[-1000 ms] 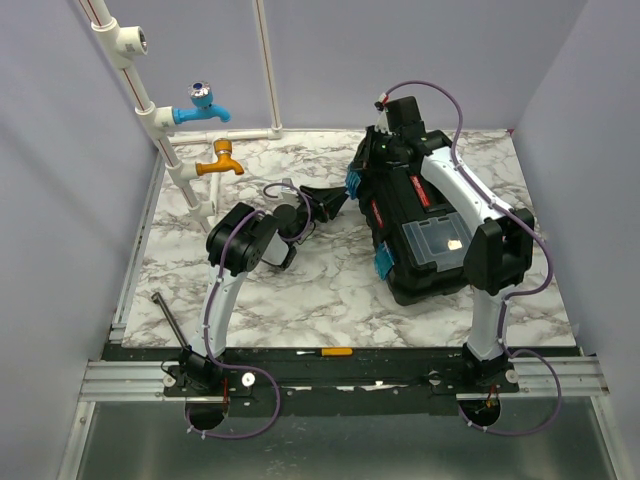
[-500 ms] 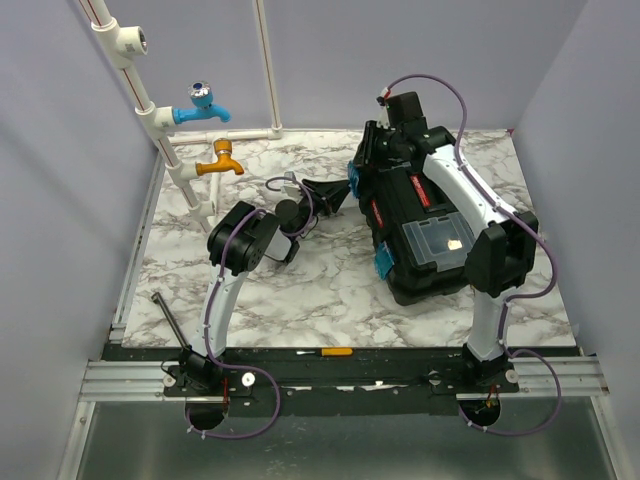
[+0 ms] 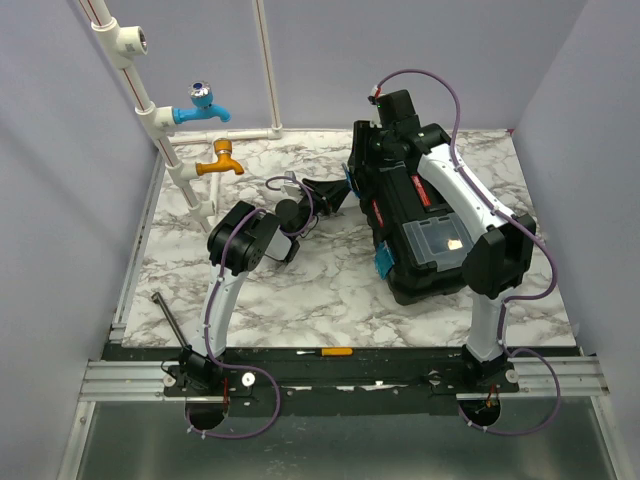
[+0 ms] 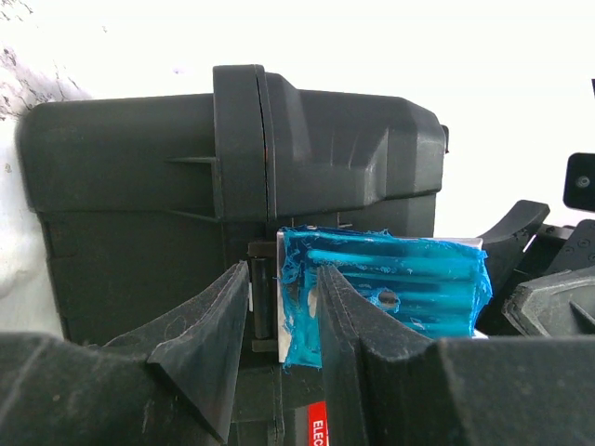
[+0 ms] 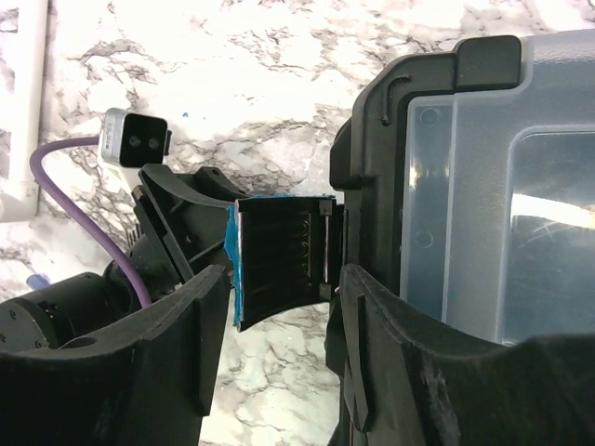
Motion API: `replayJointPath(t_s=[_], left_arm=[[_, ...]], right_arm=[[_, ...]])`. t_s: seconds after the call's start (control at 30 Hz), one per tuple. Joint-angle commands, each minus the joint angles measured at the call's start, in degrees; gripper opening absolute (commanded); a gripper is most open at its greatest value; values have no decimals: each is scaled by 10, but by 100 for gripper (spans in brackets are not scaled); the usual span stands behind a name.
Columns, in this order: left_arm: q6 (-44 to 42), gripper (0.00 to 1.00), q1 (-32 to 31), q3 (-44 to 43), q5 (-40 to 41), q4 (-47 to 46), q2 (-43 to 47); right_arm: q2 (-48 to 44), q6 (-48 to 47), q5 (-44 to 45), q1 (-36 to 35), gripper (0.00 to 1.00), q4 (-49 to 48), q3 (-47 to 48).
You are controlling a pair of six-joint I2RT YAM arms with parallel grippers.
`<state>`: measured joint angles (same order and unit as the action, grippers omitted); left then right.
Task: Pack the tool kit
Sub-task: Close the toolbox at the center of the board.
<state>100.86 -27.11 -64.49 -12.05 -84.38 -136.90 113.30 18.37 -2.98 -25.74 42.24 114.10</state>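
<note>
The tool kit (image 3: 430,225) is a black box with clear lid compartments, lying shut on the marble at the right. Its far teal latch (image 4: 400,288) is swung out from the box side. My left gripper (image 3: 345,192) reaches in from the left. It (image 4: 284,307) is open, straddling the latch's hinge edge: the right finger lies on the teal face and a gap shows at the left finger. My right gripper (image 3: 362,150) hovers over the box's far corner. It (image 5: 279,344) is open, with the flipped-out latch (image 5: 279,260) just beyond its fingertips.
A blue tap (image 3: 205,105) and an orange tap (image 3: 222,162) stick out from white pipes at the back left. A yellow-handled screwdriver (image 3: 325,352) lies along the front rail, and a dark rod (image 3: 170,318) at the front left. A second teal latch (image 3: 382,262) sits nearer the front.
My right gripper has gone from shut to open and lifted back over the box's far corner. My left gripper shifted slightly towards the latch.
</note>
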Motion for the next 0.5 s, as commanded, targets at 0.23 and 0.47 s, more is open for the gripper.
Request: replayJointPath(t_s=[0.23, 0.47], left_arm=[[-15, 38, -3, -2, 0, -27, 16], [-16, 38, -3, -1, 1, -28, 17]], right_arm=[[24, -45, -16, -52, 17, 58, 64], [76, -32, -12, -75, 2, 70, 97]])
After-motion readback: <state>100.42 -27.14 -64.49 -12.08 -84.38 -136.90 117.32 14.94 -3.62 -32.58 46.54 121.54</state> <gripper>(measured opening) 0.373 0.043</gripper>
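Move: The open far latch (blue outside, black inside) stands out from the toolbox front between the right hand's open fingers, roughly 2 cm ahead, 2 cm left and 3 cm below. The left fingertips are about 5 cm to the right hand's left, level fore-and-aft and 5 cm lower. The near latch lies some 17 cm back, 7 cm right and 3 cm down. From the left hand, the far latch is about 2 cm ahead, 2 cm right, 2 cm up. The right hand comes clear of the far latch, whose free edge its open fingers straddled, and swings some 6 cm left and 2–3 cm back, rising about 1 cm over that edge before starting to sink. Its fingers shut fully on nothing on the way, as the wrist turns about 10 degrees counter-clockwise, ending above the left gripper. The left hand stays put, half-open fingertips against the latch. ##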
